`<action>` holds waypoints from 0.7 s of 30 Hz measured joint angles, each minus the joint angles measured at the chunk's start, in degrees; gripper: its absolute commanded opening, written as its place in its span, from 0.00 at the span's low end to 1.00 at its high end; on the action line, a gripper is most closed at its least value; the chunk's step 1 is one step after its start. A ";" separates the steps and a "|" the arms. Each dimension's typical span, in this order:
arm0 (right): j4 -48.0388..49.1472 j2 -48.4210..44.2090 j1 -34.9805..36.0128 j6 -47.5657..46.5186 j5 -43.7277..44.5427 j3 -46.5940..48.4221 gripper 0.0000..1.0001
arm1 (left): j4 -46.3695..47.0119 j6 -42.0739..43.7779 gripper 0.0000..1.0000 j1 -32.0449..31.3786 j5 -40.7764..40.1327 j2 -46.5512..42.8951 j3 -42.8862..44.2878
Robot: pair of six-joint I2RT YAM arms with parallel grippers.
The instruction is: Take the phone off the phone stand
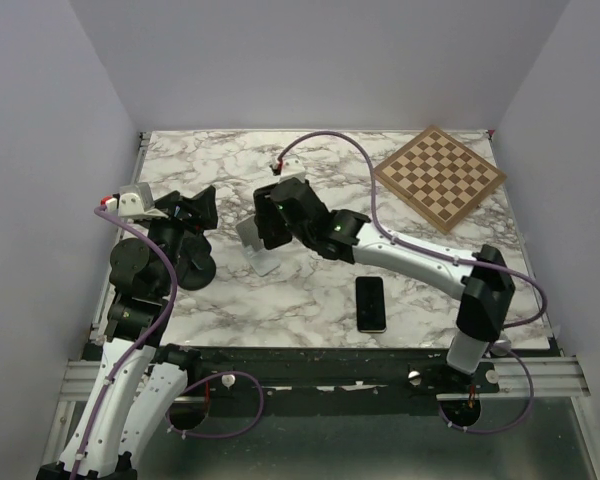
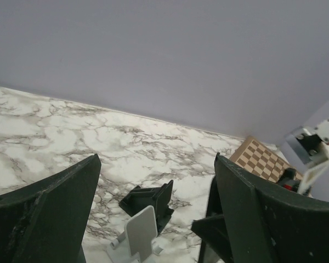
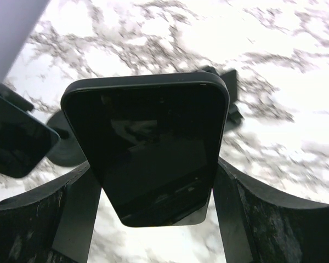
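A black phone (image 3: pixel 145 148) fills the right wrist view, screen toward the camera. It stands between the fingers of my right gripper (image 3: pixel 153 181), which is shut on its long edges over the marble. Seen from above, the right gripper (image 1: pixel 269 222) hangs at the table's middle, right beside the white phone stand (image 1: pixel 254 245), and the phone shows in its fingers. The left wrist view looks at the back of the phone stand (image 2: pixel 138 234), with the right gripper's black fingers (image 2: pixel 151 200) just beyond it. My left gripper (image 2: pixel 156 160) is open and empty, left of the stand.
A second black phone (image 1: pixel 371 303) lies flat on the marble table (image 1: pixel 220 300) near the front edge, right of the stand. A wooden chessboard (image 1: pixel 438 175) sits at the back right corner. Grey walls close in the table on three sides.
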 measured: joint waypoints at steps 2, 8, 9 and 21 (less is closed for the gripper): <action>-0.42 -4.74 0.00 1.03 1.20 -4.94 0.26 | 0.00 -0.02 0.93 0.00 0.02 -0.02 0.00; -5.09 -18.16 -0.22 5.01 5.53 -18.78 0.21 | 0.00 -0.07 0.92 0.00 0.04 0.04 0.00; -6.60 -20.28 -0.74 5.99 5.84 -20.57 0.21 | 0.02 -0.07 0.92 0.00 0.04 0.04 0.00; -28.63 -40.35 -18.25 13.68 4.09 -32.26 0.20 | 0.17 -0.63 0.92 0.00 0.55 0.92 0.00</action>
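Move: The right hand already holds the second phone, clear of the white stand. The phone already laid down, whose side it is carried to, lies about 26 cm to its right, 14 cm back and 20 cm below. The empty white stand is 4 cm left, 1 cm ahead and 15 cm below; the black stand is 1 cm right, 5 cm ahead and 16 cm down. From the left hand, the laid-down phone is roughly 40 cm right, 10 cm back and 34 cm below. The right arm sweeps the gripped phone about 29 cm right towards the laid-down phone, turning some 30 degrees clockwise. ##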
